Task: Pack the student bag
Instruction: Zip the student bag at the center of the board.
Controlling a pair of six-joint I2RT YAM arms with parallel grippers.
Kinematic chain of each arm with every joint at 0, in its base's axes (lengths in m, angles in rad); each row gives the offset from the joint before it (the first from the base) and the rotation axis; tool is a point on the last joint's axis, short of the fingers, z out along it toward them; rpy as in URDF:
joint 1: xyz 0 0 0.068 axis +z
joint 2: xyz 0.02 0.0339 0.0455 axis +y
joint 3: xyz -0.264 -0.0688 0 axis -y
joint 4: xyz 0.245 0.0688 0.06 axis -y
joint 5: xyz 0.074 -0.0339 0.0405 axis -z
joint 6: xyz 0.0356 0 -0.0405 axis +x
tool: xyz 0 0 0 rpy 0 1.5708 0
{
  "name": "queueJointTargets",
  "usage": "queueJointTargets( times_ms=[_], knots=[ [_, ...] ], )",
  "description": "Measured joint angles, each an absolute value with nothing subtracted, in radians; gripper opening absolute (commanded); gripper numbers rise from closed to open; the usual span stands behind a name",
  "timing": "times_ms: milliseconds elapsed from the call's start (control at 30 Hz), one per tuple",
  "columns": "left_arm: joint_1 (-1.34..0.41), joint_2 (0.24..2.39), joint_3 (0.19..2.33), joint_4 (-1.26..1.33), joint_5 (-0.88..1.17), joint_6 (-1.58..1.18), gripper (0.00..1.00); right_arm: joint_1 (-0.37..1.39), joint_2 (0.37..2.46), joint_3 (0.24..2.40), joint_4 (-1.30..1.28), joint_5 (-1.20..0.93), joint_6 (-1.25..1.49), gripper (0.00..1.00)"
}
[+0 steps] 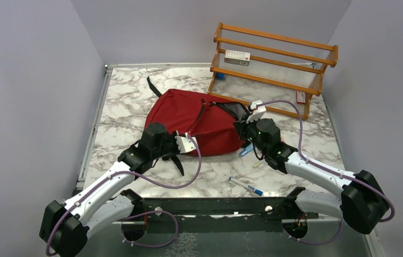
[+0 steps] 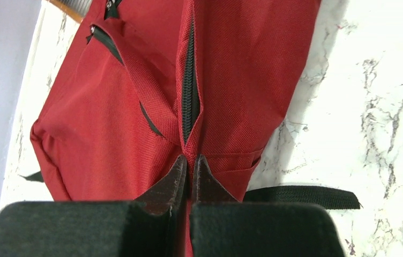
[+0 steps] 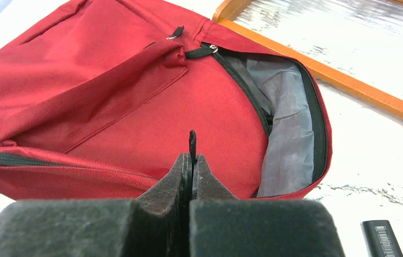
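The student bag (image 1: 199,120), dark red with black zippers, lies flat in the middle of the marble table. Its main opening gapes at the right end and shows grey lining (image 3: 288,123). My left gripper (image 1: 187,143) sits at the bag's near edge. In the left wrist view it (image 2: 190,167) is shut on a fold of red fabric at the end of a closed zipper (image 2: 189,80). My right gripper (image 1: 245,131) is at the bag's right side. In the right wrist view it (image 3: 192,160) is shut on a thin black zipper pull (image 3: 192,140).
A wooden rack (image 1: 274,64) stands at the back right and holds a small box (image 1: 237,57). Pens lie on the table near the front (image 1: 247,187), with a blue item (image 1: 246,150) by the bag. A black strap (image 2: 301,197) trails from the bag, and a black marker (image 3: 381,238) lies to the right.
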State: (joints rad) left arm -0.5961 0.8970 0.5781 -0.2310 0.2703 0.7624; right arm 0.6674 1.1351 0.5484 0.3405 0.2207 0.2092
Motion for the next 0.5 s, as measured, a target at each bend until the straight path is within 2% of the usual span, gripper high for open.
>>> queueJointTargets(
  times_ms=[100,133,200,367,500],
  knots=[
    [-0.598,0.897,0.578,-0.229,0.219,0.744,0.0,0.667,1.132,0.549,0.33,0.218,0.21,0.01],
    [-0.598,0.896,0.578,-0.226,0.204,0.739,0.03,0.667,1.128,0.55,0.326,0.205,0.208,0.01],
    [-0.598,0.891,0.578,-0.225,0.164,0.726,0.22,0.665,1.114,0.55,0.322,0.155,0.203,0.01],
    [-0.586,0.832,0.562,-0.231,0.112,0.711,0.46,0.643,1.1,0.586,0.292,-0.074,0.152,0.01],
    [-0.578,0.751,0.549,-0.242,0.175,0.719,0.57,0.634,1.125,0.64,0.266,-0.312,0.114,0.01]
  ],
)
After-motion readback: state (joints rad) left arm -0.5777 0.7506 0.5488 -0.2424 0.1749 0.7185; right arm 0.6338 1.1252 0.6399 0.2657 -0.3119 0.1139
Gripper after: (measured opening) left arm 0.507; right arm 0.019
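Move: My left fingers already pinch the red fabric at the zip's left end. From my right hand, shut on the black zip pull, that end lies about 18 cm left and 7 cm back. The gaping gray mouth is some 7 cm ahead of my right hand and 6 cm below; the other zip pull is about 10 cm ahead, 9 cm left. The black strap hangs 7 cm back and 3 cm left of my left hand, well below. I keep my right fingers shut on the black pull and swing that hand back over the bag towards the zip's left end, about 6 cm left and 4 to 5 cm back, rising 3 cm and turning some 30 degrees counter-clockwise. With my left hand I first draw the fabric a little left and forward, then open the fingers halfway, let go and lift clear. ##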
